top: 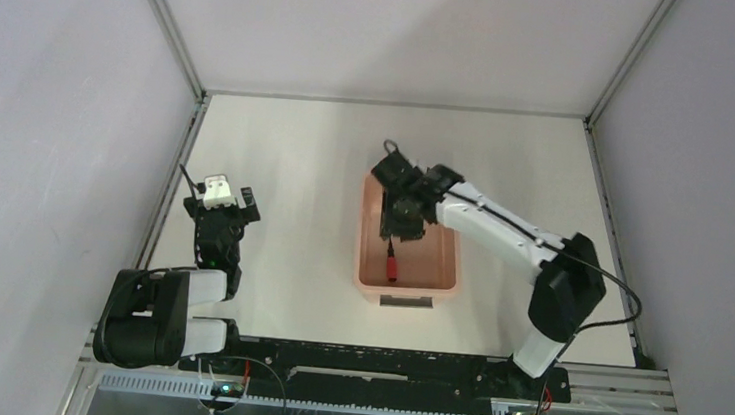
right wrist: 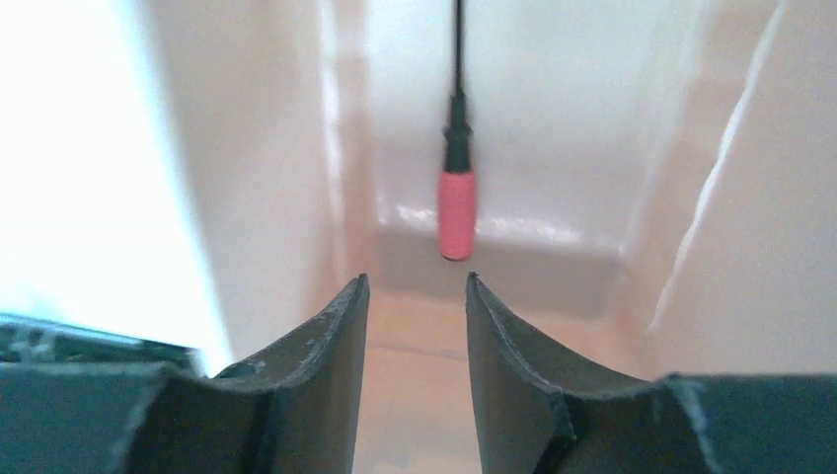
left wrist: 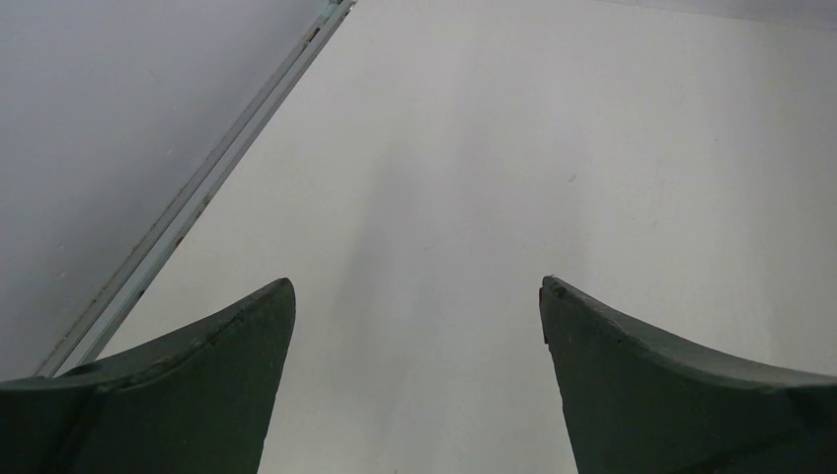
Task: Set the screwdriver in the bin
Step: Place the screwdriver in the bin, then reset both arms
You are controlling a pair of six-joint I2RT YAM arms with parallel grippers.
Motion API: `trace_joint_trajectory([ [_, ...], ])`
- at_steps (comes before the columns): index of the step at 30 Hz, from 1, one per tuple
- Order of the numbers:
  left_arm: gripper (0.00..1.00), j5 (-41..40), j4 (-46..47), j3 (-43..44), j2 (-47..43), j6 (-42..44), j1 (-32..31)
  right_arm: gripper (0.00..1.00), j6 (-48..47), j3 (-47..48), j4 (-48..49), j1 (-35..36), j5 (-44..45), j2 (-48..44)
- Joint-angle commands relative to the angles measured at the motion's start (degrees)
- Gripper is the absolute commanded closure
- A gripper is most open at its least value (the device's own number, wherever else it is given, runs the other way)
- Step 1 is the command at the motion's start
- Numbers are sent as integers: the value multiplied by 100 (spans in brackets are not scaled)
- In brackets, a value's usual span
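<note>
The screwdriver (top: 393,266), red handle and thin black shaft, lies inside the salmon-pink bin (top: 370,230), its handle toward the bin's near end. My right gripper (top: 403,225) hangs over the bin's far half, open by a narrow gap and empty. In the right wrist view the screwdriver (right wrist: 456,209) lies free just beyond my right gripper (right wrist: 415,281), against the bin's end wall (right wrist: 533,262). My left gripper (top: 223,201) is wide open and empty over bare table at the left; the left wrist view shows only table between its fingers (left wrist: 417,286).
A dark grey handle (top: 405,301) sticks out at the bin's near end. A metal rail (left wrist: 197,193) runs along the table's left edge, close to the left gripper. Grey walls enclose the table on three sides.
</note>
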Motion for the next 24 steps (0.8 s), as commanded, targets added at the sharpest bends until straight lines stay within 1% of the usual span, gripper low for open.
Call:
trace_joint_trajectory([
  [1, 2, 80, 199, 236, -65, 80, -20, 50, -734, 1228, -652, -378, 120, -574],
  [6, 2, 77, 199, 237, -67, 84, -11, 28, -1437, 2459, -1041, -1120, -117, -629],
  [8, 2, 84, 199, 230, -64, 78, -11, 23, -1698, 3036, -1168, -1461, -196, -556],
  [11, 2, 85, 199, 232, -64, 82, -11, 19, -2113, 4013, -1357, -2013, -305, -321],
  [15, 2, 85, 199, 237, -68, 82, -12, 19, -2611, 5558, -1652, -2834, -583, 227],
  [17, 2, 82, 199, 234, -71, 85, -12, 18, -2783, 6132, -1643, -3245, -685, 439],
  [18, 2, 84, 199, 234, -64, 85, -11, 18, -2843, 6285, -1563, -3438, -870, 475],
  [20, 2, 85, 199, 232, -66, 81, -11, 14, -2919, 6239, -1247, -3841, -1131, 402],
  [22, 2, 83, 199, 235, -64, 79, -13, 12, -3017, 5911, -828, -4182, -1285, 209],
  [24, 2, 77, 199, 235, -64, 83, -11, 12, -3222, 5352, -362, -4477, -1479, -60],
])
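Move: Almost straight below the right hand's empty fingers, about 10 cm down and 1 cm back, the screwdriver already lies on the bin floor. The bin's middle is some 3 cm to this hand's right and 1 cm ahead, about 7 cm below. From the left hand, which is idle, the screwdriver lies roughly 33 cm to the right, 11 cm back and 10 cm lower. Climbing fast away from the bin and the released screwdriver, the right hand goes up about 31 cm and forward 19 cm, at first nearly without side travel, then swinging some 20 cm to its right. The wrist tips the down-pointing fingers up and outward by around 40 degrees while the half-open fingers spread almost fully. ##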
